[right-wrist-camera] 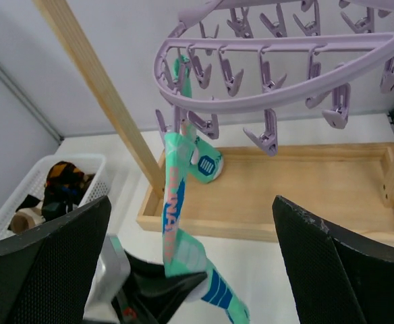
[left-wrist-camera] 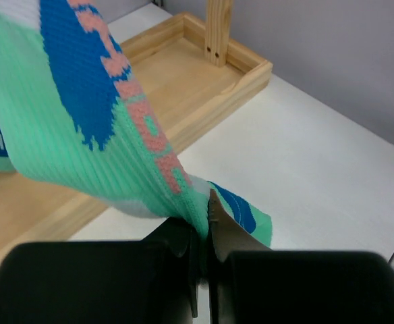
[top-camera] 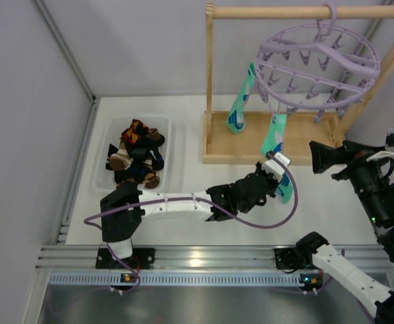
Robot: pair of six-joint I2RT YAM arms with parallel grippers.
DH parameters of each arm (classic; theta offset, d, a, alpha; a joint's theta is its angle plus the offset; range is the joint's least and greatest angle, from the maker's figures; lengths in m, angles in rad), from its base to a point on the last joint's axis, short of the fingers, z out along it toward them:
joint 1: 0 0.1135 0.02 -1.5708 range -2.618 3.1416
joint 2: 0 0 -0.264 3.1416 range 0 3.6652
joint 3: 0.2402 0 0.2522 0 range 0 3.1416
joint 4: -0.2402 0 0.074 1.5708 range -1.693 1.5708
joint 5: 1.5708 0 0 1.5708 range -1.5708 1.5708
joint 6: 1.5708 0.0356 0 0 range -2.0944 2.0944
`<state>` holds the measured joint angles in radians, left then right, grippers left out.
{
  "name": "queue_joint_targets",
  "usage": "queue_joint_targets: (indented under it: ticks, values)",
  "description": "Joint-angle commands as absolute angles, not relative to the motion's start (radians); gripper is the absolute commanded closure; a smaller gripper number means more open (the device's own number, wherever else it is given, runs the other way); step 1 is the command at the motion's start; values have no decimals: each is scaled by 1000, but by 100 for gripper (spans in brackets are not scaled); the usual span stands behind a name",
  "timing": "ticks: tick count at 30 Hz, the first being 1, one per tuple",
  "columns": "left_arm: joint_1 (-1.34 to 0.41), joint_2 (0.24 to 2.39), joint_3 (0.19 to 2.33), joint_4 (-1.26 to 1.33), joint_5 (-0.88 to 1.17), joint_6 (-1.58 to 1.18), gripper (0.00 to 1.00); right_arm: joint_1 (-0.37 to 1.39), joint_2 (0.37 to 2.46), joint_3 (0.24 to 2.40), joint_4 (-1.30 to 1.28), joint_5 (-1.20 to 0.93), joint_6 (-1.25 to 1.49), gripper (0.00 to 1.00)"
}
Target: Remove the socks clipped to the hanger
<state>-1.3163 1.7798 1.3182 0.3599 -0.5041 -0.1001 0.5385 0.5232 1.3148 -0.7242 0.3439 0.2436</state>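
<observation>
The lilac hanger (top-camera: 318, 64) hangs by its hook from the wooden rail, its ring of pegs (right-wrist-camera: 285, 74) filling the top of the right wrist view. Two turquoise socks are clipped to its left side. One sock (top-camera: 239, 104) hangs free over the wooden base. The other sock (top-camera: 276, 135) runs down to my left gripper (top-camera: 281, 183), which is shut on its lower part (left-wrist-camera: 82, 115), the cloth pinched between the jaws (left-wrist-camera: 204, 223). The toe end droops past the fingers. My right gripper (top-camera: 315, 156) stands wide open to the right, facing the held sock (right-wrist-camera: 175, 202), touching nothing.
A white basket (top-camera: 97, 169) at the left holds several dark patterned socks (top-camera: 135, 152). The wooden frame's post (top-camera: 209, 81) and its tray base (top-camera: 305, 158) stand under the hanger. A slanted brace (top-camera: 379, 74) is at the right.
</observation>
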Motion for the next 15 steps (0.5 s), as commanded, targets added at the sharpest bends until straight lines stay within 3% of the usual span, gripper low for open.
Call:
queue_joint_targets:
  ticks: [1,7,11,15]
  values:
    - [-1377,1816,1324,353,-659,-86,100,528,652,1388,-804,410,224,0]
    - [-1443,1884,1354,356,-733,-92,100,529,819,1489,-804,338,187,1]
    - [-1466,1917,1371,356,-781,-123,100,528,925,1586,-842,379,167,18]
    - [-1480,1940,1381,354,-787,-147,100,529,1027,1647,-908,477,146,23]
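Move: Ahead of the open right hand, the clip holding the near mint sock is about 13 cm out, 6 cm to the left and some 4 cm higher. An empty clip hangs about 7 cm to the right of it, level with it in reach and height; the other mint sock is roughly 11 cm beyond and 4 cm left of the sock's clip, its middle 10 cm lower. For the left hand, already pinching the sock's lower part, that clip is roughly 6 cm ahead, 2 cm left and 15 cm up. Reaching forward about 9 cm and some 4 cm left, the right hand goes to the sock's clip, tipping down and rolling its left side lower by about 15 degrees each, and begins closing its wide-open fingers around the clip. Still pinching the sock, the left hand draws it about 6 cm down and 4 cm back, slowing to a near stop as the right arrives. ##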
